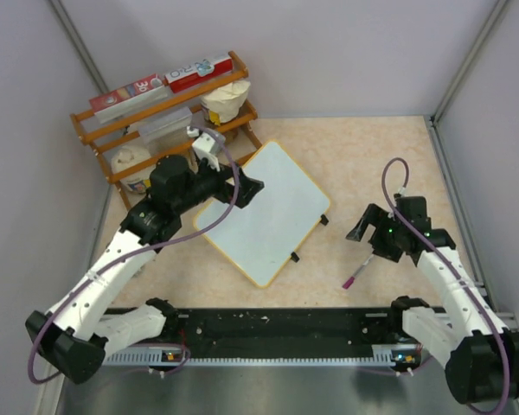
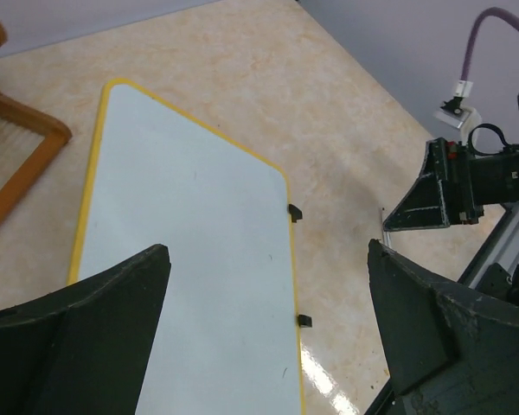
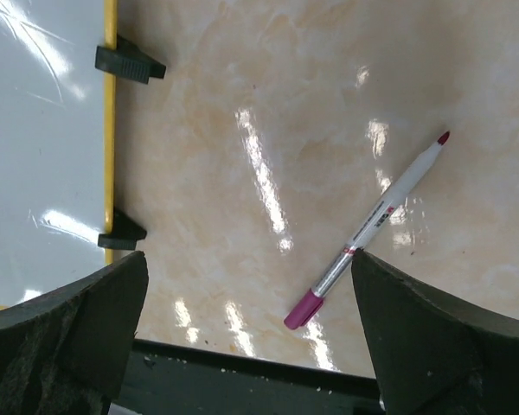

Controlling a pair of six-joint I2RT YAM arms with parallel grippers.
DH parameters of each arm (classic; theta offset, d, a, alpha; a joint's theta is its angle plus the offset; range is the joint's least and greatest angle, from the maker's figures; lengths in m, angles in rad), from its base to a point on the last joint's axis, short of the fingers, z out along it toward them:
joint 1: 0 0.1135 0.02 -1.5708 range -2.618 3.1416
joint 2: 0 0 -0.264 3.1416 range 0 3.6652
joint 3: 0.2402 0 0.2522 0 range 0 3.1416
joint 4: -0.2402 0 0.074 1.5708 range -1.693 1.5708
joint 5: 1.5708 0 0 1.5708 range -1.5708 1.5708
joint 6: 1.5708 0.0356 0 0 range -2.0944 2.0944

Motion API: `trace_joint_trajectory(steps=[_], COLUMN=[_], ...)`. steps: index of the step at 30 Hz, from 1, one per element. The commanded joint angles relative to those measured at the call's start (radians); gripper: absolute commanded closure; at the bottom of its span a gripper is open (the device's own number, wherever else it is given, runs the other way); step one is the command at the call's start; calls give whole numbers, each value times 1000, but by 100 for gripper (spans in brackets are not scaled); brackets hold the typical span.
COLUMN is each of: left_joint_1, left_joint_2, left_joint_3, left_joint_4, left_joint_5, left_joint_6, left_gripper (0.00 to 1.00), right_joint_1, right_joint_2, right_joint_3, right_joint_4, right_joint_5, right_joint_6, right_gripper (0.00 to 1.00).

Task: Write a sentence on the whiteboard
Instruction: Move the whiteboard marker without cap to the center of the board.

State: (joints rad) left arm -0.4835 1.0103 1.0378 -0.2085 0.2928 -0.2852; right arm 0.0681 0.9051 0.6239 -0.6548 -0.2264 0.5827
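The whiteboard [image 1: 268, 212] lies flat and tilted in the middle of the table, white with a yellow rim and two black clips [image 1: 323, 220] on its right edge. My left gripper [image 1: 246, 188] hovers open over its upper left part; the left wrist view shows the blank board [image 2: 190, 259] between the open fingers of that gripper [image 2: 266, 259]. A marker [image 1: 357, 275] with a magenta cap lies on the table right of the board. My right gripper [image 1: 361, 229] stands open just above it. In the right wrist view the marker [image 3: 372, 229] lies by the right finger, apart from the gripper [image 3: 249, 259].
A wooden rack [image 1: 169, 112] with boxes, a container and bags stands at the back left, close behind the left arm. A black rail [image 1: 277, 328] runs along the near edge. Walls close in on both sides.
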Motion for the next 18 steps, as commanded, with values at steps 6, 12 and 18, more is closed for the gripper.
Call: trace_joint_trajectory(steps=[6, 12, 18], left_joint_1=[-176, -198, -199], left_joint_2=[102, 116, 128], left_joint_3=[99, 94, 100], left_joint_4=[-51, -37, -31], left_joint_5=[-103, -113, -121], left_joint_6=[70, 70, 80], left_gripper=[1, 1, 1], right_joint_1=[118, 122, 124], right_joint_2=[78, 113, 250], right_joint_3=[-44, -53, -49], right_joint_4=[-86, -98, -39], right_joint_5=[7, 29, -10], right_joint_6=[83, 91, 88], right_gripper=[1, 1, 1])
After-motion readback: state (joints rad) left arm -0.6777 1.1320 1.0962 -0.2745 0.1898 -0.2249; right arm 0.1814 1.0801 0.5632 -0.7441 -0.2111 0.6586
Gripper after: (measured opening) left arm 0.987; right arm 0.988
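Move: The uncapped marker lies slanting on the table about 3 cm back and 2 cm right of the right hand, some 9 cm below it. At that same depth, the board's near clip is about 19 cm left and level with the hand, the far clip 12 cm ahead and 10 cm left, and the whiteboard's middle some 14 cm ahead and 29 cm left. From the left hand the marker is roughly 36 cm right, 9 cm back and 31 cm below. The right hand, empty and wide open, sinks about 6 cm while drawing back some 5 cm, easing slightly left at first, and comes down towards the marker as its fingers tip about 20 degrees nearer to straight down. Meanwhile the left hand, also open and empty, slides some 5 cm to the right above the whiteboard and lowers about 3 cm, then stays there with its fingers open. ##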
